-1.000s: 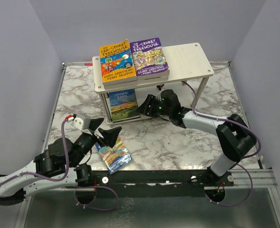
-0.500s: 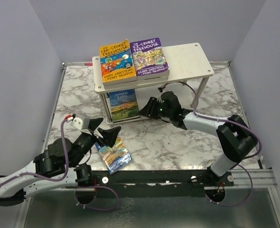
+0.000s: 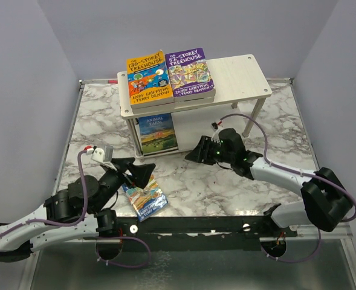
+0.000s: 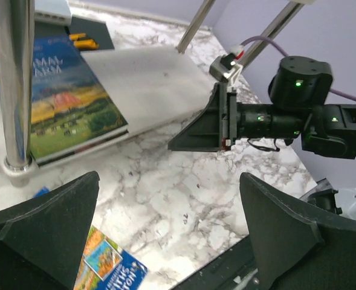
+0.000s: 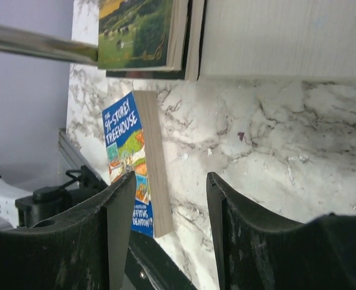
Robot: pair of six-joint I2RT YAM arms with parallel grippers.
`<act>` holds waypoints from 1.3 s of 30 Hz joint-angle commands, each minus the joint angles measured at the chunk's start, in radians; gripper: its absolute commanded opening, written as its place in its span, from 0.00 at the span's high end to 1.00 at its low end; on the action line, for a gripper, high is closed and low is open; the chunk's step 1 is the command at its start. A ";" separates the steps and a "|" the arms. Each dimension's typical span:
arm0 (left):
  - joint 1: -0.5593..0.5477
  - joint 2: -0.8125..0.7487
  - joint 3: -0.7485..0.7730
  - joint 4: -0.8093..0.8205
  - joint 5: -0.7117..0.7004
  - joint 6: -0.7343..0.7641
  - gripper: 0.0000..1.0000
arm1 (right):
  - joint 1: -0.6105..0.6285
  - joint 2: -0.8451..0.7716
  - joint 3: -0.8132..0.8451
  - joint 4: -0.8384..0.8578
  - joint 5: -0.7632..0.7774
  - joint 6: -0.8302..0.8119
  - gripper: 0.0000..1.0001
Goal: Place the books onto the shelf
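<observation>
The shelf [image 3: 241, 75] carries an orange Treehouse book [image 3: 146, 78] and a purple one [image 3: 190, 72] on its top board. The Animal Farm book [image 3: 157, 133] lies on the lower board [image 4: 147, 72]. A blue Treehouse book [image 3: 145, 199] lies flat on the marble near the front edge. Just above and behind it hangs my left gripper [image 3: 135, 171], open wide and empty. My right gripper [image 3: 193, 154] is open with nothing between its fingers. It sits just in front of the lower board's right half and points left. In the right wrist view the blue book [image 5: 126, 157] shows beyond the right gripper [image 5: 170, 178].
A silver shelf leg [image 4: 11, 84] stands close in front of the left wrist camera. The black front rail [image 3: 226, 225] runs along the table's near edge. Purple walls close in the left, right and back sides.
My right gripper has drawn back out from under the shelf, toward the right and the front. My left gripper has tipped slightly forward over the blue book.
</observation>
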 commanded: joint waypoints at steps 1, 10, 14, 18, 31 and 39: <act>0.005 0.015 0.010 -0.185 -0.059 -0.287 0.01 | 0.035 -0.049 -0.048 -0.002 -0.070 -0.050 0.45; 0.005 0.022 0.038 -0.393 -0.131 -0.497 0.01 | 0.272 0.122 -0.010 0.117 -0.010 -0.002 0.44; 0.004 0.002 0.019 -0.413 -0.138 -0.525 0.01 | 0.321 0.207 0.052 0.112 0.013 -0.016 0.43; 0.005 -0.008 0.015 -0.429 -0.145 -0.554 0.01 | 0.340 0.258 0.093 0.108 0.030 -0.024 0.41; 0.005 -0.005 0.015 -0.429 -0.142 -0.548 0.01 | 0.393 0.409 0.222 0.059 0.055 -0.039 0.42; 0.005 -0.012 0.011 -0.425 -0.136 -0.546 0.01 | 0.428 0.480 0.271 0.022 0.080 -0.050 0.47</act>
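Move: The 91-Storey Treehouse book lies on the table about 18 cm to the left of my right hand, some 13 cm back and 10 cm lower. Animal Farm, already on the lower shelf, is about 11 cm ahead of that hand, 11 cm left and a few cm down; the shelf's front left corner stands roughly 7 cm ahead and 19 cm left. From my left hand, the 91-Storey book is almost straight below, 25 cm down and about 3 cm left. I swing my right hand away from the shelf, first back about 10 cm while going left, then on leftwards and down to the page-edge side of the 91-Storey book, turning some 20 degrees counter-clockwise with the fingers still half open; touch can't be told. Meanwhile my left hand sinks 6 cm above the book, wide open, tipping down and easing left. ##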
